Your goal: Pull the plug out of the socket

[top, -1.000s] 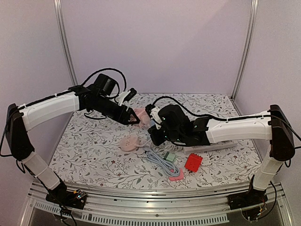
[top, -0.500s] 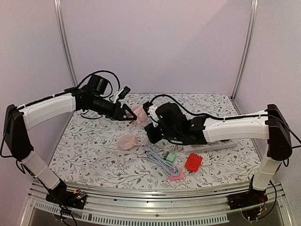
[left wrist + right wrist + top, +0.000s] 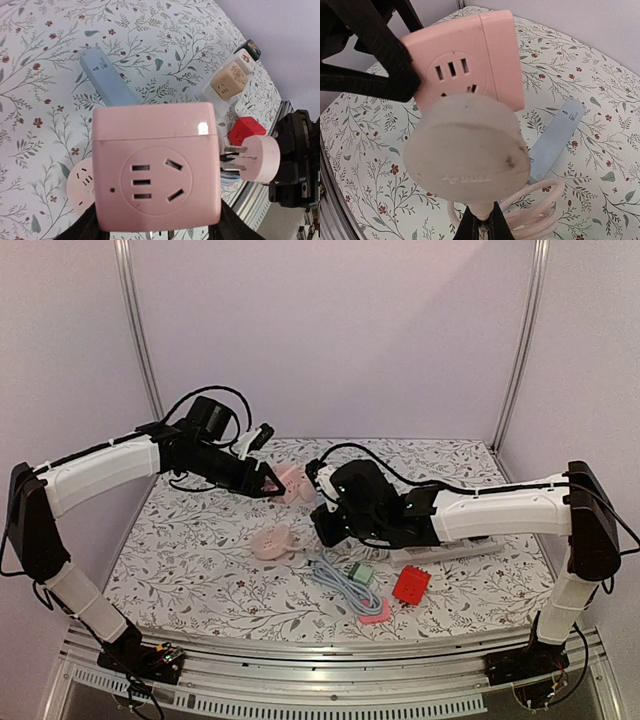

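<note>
My left gripper (image 3: 156, 222) is shut on a pink cube socket (image 3: 156, 167) and holds it above the table; its front face shows empty slots. The socket also shows in the top view (image 3: 292, 483), with the left gripper (image 3: 272, 483) on it. My right gripper (image 3: 482, 227) is shut on the stem of a round pale pink plug (image 3: 467, 150). In the left wrist view the plug (image 3: 259, 157) hangs just right of the socket with its metal prongs bare and free. In the right wrist view the socket (image 3: 470, 60) is just behind the plug. The right gripper (image 3: 325, 502) is close beside the socket.
On the table lie a round pink socket with coiled cord (image 3: 272, 540), a light blue power strip (image 3: 555, 135) and its cable (image 3: 345, 585), a green adapter (image 3: 362, 573), a red cube (image 3: 411, 584), a pink piece (image 3: 375, 612) and a white strip (image 3: 455, 552).
The left gripper has drawn the pink socket a little back and to the left, away from the right gripper. The right arm with the plug has hardly moved.
</note>
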Robot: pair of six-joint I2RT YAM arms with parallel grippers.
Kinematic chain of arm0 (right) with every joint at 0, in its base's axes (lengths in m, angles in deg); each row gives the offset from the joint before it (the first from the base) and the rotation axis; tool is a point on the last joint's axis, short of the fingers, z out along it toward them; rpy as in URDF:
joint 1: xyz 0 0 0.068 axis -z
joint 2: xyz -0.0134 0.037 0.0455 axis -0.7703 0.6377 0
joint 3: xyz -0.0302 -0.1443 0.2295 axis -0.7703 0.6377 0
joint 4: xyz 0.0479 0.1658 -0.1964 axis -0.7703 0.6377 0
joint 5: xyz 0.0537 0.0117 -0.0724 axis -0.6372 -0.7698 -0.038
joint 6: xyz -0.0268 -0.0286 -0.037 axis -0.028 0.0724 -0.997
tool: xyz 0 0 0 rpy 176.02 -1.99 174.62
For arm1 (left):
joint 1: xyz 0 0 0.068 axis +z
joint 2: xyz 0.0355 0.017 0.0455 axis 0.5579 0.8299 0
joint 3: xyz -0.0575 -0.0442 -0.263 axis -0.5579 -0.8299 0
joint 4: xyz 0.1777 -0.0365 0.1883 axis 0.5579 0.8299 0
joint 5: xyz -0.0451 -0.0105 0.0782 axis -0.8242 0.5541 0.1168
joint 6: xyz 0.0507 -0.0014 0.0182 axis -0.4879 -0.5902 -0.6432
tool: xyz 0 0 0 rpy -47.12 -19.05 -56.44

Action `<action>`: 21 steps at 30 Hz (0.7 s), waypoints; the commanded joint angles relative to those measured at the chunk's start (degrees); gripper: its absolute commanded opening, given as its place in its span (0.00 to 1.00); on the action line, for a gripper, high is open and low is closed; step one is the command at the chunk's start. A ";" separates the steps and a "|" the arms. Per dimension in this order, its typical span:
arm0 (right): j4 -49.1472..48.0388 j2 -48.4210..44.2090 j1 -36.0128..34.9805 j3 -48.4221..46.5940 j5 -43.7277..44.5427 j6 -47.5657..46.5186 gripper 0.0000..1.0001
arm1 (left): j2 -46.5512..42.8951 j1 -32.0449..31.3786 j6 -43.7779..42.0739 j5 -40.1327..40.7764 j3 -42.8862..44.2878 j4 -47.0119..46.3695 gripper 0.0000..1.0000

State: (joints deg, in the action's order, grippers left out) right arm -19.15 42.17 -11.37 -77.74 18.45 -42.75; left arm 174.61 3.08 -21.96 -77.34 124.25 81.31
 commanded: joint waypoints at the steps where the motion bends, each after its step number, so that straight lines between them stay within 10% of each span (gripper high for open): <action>1: 1.67 -0.55 0.42 -1.12 1.08 0.74 0.00 | -0.73 -1.65 -3.89 14.36 3.32 5.20 0.05; 21: 7.59 -4.76 -2.07 -3.75 -0.20 -1.97 0.00 | -1.06 5.61 -2.25 17.89 4.06 6.32 0.05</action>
State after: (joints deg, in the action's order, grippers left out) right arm -13.42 40.77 -11.88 -78.59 18.37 -43.37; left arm 175.01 4.48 -24.91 -60.88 126.90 87.83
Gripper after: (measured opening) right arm 0.041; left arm 0.610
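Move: The left hand already holds the pink cube socket; the plug, already out and gripped at its neck by the right hand, lies about 7 cm to the left hand's right and 2 cm back, a little lower. From the right hand the plug head is some 3 cm ahead and 2 cm left. The round socket lies about 3 cm back and 3 cm left of the left hand, some 15 cm below. The left hand carries the gripped socket some 5 cm left and 3 forward, away from the plug, fingertips dipping. ##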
